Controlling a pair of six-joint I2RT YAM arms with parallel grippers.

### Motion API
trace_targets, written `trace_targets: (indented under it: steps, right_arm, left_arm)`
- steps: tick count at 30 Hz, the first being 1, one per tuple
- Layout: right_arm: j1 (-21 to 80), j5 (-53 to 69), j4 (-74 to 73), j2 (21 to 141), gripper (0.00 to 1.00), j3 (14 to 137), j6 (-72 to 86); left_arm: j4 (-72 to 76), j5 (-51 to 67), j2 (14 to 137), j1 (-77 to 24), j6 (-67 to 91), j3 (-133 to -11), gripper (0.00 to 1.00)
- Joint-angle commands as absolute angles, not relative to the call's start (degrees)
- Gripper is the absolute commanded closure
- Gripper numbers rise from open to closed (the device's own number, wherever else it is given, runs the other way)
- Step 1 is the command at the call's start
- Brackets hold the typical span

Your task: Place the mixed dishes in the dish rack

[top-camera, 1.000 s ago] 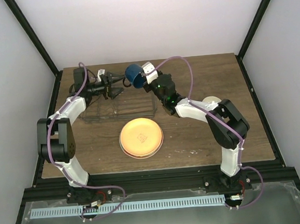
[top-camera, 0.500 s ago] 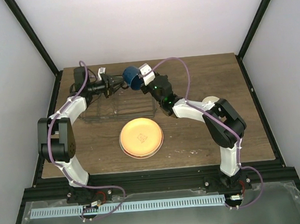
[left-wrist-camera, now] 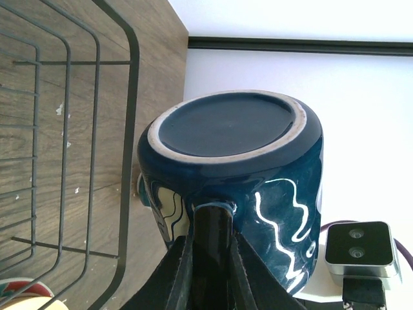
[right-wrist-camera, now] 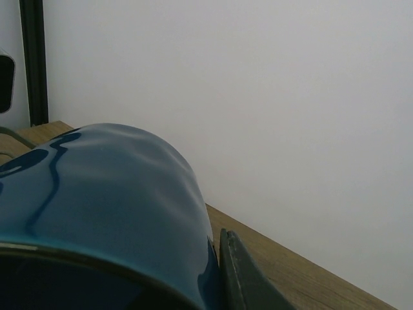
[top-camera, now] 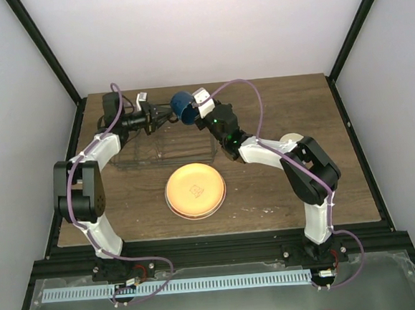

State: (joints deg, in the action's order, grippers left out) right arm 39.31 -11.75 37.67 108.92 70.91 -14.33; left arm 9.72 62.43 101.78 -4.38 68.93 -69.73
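Note:
The dark blue mug [top-camera: 183, 105] hangs in the air on its side above the far right corner of the dish rack [top-camera: 165, 152], held from both sides. My left gripper [top-camera: 168, 115] is shut on its handle [left-wrist-camera: 213, 236], and in the left wrist view the mug [left-wrist-camera: 239, 155] shows its base. My right gripper [top-camera: 193, 116] is shut on the mug's rim; one finger [right-wrist-camera: 242, 278] lies against the outside of the mug [right-wrist-camera: 97, 206]. The orange-yellow plate [top-camera: 195, 190] lies flat on the table in front of the rack. A red-edged plate [left-wrist-camera: 16, 290] peeks in under the rack's wire [left-wrist-camera: 129, 129].
A small pale bowl [top-camera: 291, 138] sits on the table at the right, partly behind my right forearm. The wooden table [top-camera: 282, 192] ends at black frame rails on the left, right and near sides. The right wrist's camera [left-wrist-camera: 358, 248] is close beside the mug.
The right arm carried the mug a little to the left, onto my left fingers. The left jaws went from wide open to shut on the handle.

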Motion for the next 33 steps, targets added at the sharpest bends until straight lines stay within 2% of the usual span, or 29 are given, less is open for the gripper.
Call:
trace_targets:
  steps: [1,7,18,22,26,29,33]
  right_arm:
    - [40.1,-12.1,41.2,109.2,0.92,73.5,-15.0]
    - [40.1,-12.3,40.9,105.9,0.74,70.4,-14.6]
    - [40.1,-15.0,38.0,100.0,0.5,63.3,-14.9]
    - [40.1,-16.5,35.7,96.9,0.37,59.8,-14.2]
    - [40.1,-17.8,33.0,92.5,0.17,56.3,-12.9]
    - [40.0,-20.8,31.0,90.1,0.11,55.0,-13.2]
    - [39.5,-24.4,30.2,87.8,0.04,54.0,-13.9]
  left_arm:
    - [20.3,66.6,103.3,-4.8,74.9,-68.9,1.0]
    - [31.4,66.2,105.2,-4.7,82.3,-68.0,1.0]
    - [27.1,65.2,107.4,-3.1,77.9,-74.5,1.0]
    - [16.2,64.3,107.1,-2.1,67.5,-77.5,1.0]
    - [-4.2,59.1,106.1,-2.0,45.3,-83.0,1.0]
    - [-16.5,50.7,105.0,-3.0,28.2,-85.9,1.0]
    - [-16.7,40.5,101.8,-4.8,16.1,-81.1,1.0]
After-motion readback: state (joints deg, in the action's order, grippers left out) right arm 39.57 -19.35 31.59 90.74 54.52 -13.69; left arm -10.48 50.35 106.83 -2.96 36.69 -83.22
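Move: The left fingers already hold the blue mug by its handle. The mug's body is about 5 cm to their right and 1 cm ahead; the dish rack's middle is some 5 cm left, 3 cm ahead and 15 cm below, and the stacked plates about 17 cm back, 6 cm right and 19 cm below. From the right hand, still gripping the mug's rim side, the mug's body lies roughly 4 cm left and 2 cm ahead, level with it. Open the right gripper wide to let go of the mug and draw it clear, about 7 cm right and 5 cm back. Keep the left fingers shut on the handle and take the mug forward over the rack some 5 cm, then also left, dipping and rising slightly before sinking again while the wrist tips the fingertips down some 20 degrees and rolls. ##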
